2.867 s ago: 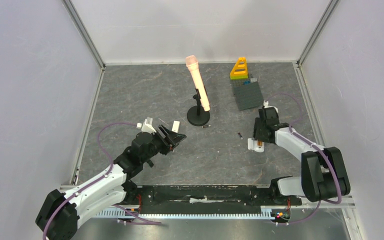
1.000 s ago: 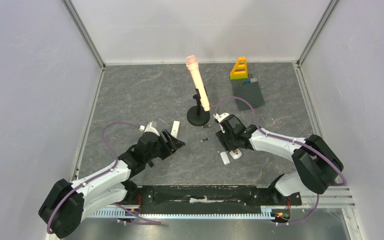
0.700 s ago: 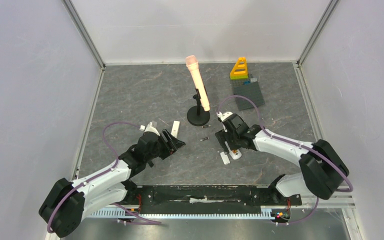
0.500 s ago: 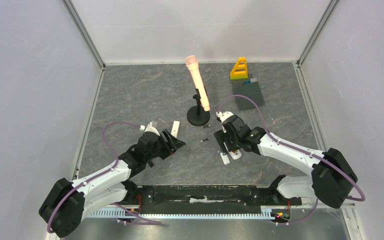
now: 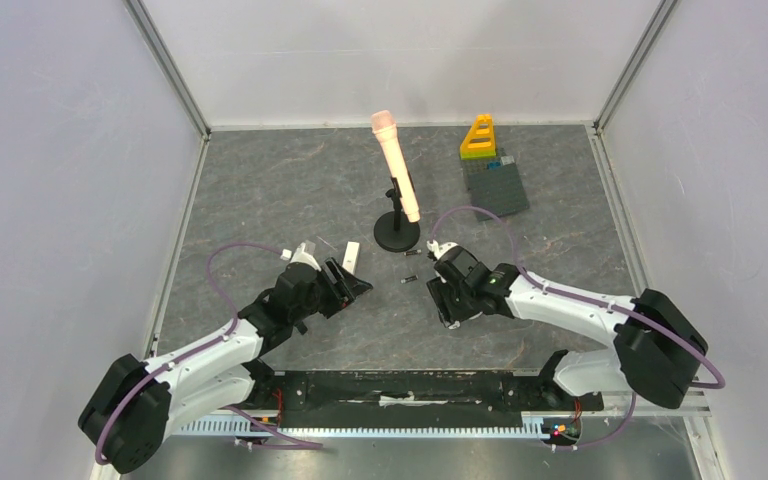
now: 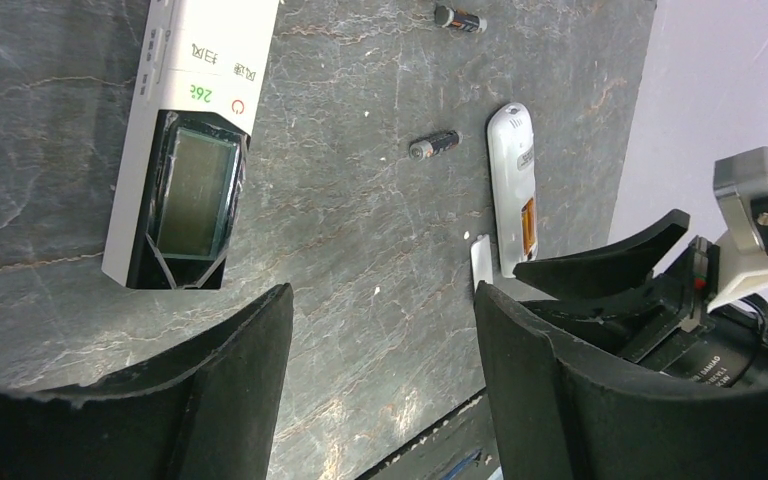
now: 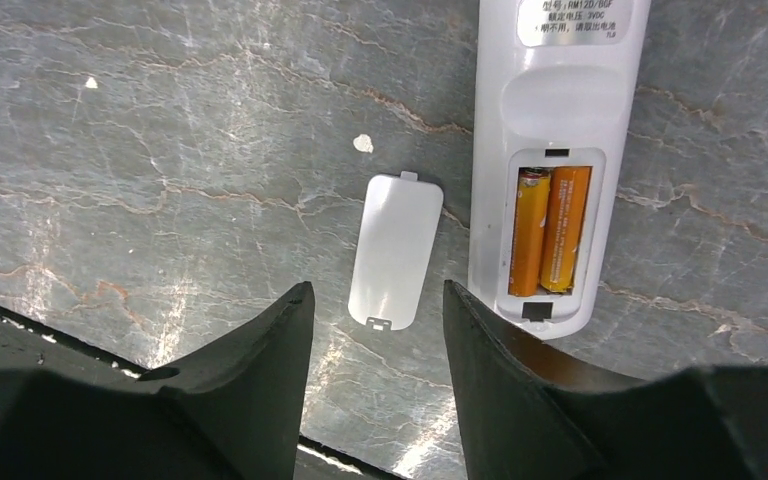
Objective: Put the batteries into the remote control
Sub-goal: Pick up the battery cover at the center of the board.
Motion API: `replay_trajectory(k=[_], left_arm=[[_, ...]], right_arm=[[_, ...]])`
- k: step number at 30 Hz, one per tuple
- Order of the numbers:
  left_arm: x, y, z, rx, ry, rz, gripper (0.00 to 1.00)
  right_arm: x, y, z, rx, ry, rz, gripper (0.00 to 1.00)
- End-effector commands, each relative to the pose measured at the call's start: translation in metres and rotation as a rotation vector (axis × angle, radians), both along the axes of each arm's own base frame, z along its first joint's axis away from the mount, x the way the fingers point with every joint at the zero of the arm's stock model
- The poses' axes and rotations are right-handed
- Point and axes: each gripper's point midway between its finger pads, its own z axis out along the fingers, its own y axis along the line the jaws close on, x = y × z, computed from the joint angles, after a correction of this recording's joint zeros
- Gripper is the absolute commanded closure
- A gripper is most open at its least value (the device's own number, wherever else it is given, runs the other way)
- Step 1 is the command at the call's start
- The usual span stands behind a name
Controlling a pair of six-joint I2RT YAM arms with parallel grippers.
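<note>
A white remote lies back up with its battery bay open and two orange batteries inside. Its loose white cover lies beside it, right under my open, empty right gripper. In the top view my right gripper hides that remote. Two dark grey batteries lie loose on the floor; they also show in the top view. A second white remote with a display lies just ahead of my open, empty left gripper.
A peach microphone leans on a black round stand at the middle back. A grey brick plate and a yellow brick piece sit at the back right. White walls enclose the grey floor.
My right arm has swung in from the right to the centre, then drawn a little nearer, now covering the open remote and its cover in the top view. My left arm settled early and stays still.
</note>
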Motion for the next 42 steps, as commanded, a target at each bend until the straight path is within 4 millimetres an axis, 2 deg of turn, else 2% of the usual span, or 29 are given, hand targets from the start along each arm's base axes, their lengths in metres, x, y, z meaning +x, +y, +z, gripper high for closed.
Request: replay_trajectory(k=[1, 12, 20, 25, 29, 33, 37, 42], left_arm=[[0.007, -0.002, 0.01, -0.009, -0.06, -0.01, 0.28], [0.006, -0.001, 0.007, -0.009, -0.059, -0.005, 0.28], [0.006, -0.001, 0.006, -0.014, -0.061, -0.003, 0.28], [0.006, -0.001, 0.004, -0.016, -0.062, -0.006, 0.28], [0.005, -0.002, 0.003, -0.016, -0.059, -0.012, 0.28], [0.004, -0.003, 0.002, -0.02, -0.061, -0.017, 0.28], [0.004, -0.004, 0.002, -0.026, -0.06, -0.024, 0.28], [0.004, -0.005, 0.002, -0.037, -0.064, -0.023, 0.28]], right_arm=[[-0.004, 0.0, -0.009, -0.007, 0.034, -0.035, 0.48], [-0.013, -0.005, -0.029, -0.076, 0.084, -0.018, 0.48], [-0.017, -0.011, -0.032, -0.131, 0.102, -0.011, 0.71], [-0.005, -0.011, -0.015, -0.142, 0.048, -0.002, 0.77], [0.01, -0.005, 0.015, -0.128, -0.028, 0.02, 0.78], [0.024, -0.018, 0.037, -0.167, -0.079, 0.0, 0.77], [0.032, -0.04, 0.037, -0.21, -0.063, -0.024, 0.77], [0.037, -0.053, 0.032, -0.263, -0.039, 0.013, 0.77]])
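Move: The battery cover lies flat almost straight under the right hand's open fingers, about 3 cm down. Beside it is the remote, back up, its open battery bay some 4 cm ahead and 4 cm to the hand's right; a loose black battery lies roughly 9 cm ahead and 10 cm to its left. From the left hand, the battery cover is about 23 cm to the right, 3 cm back and 7 cm lower. The battery cover is pinched by its long edges, nearer its tabless-looking back end than its middle, after the right hand sinks about 2.5 cm and draws back slightly to it, then closes. The still-held grip then lifts about 5 cm, heading forward and right roughly 4 cm each way to above the remote's open bay, the wrist tipping its left side down some 10 degrees. ##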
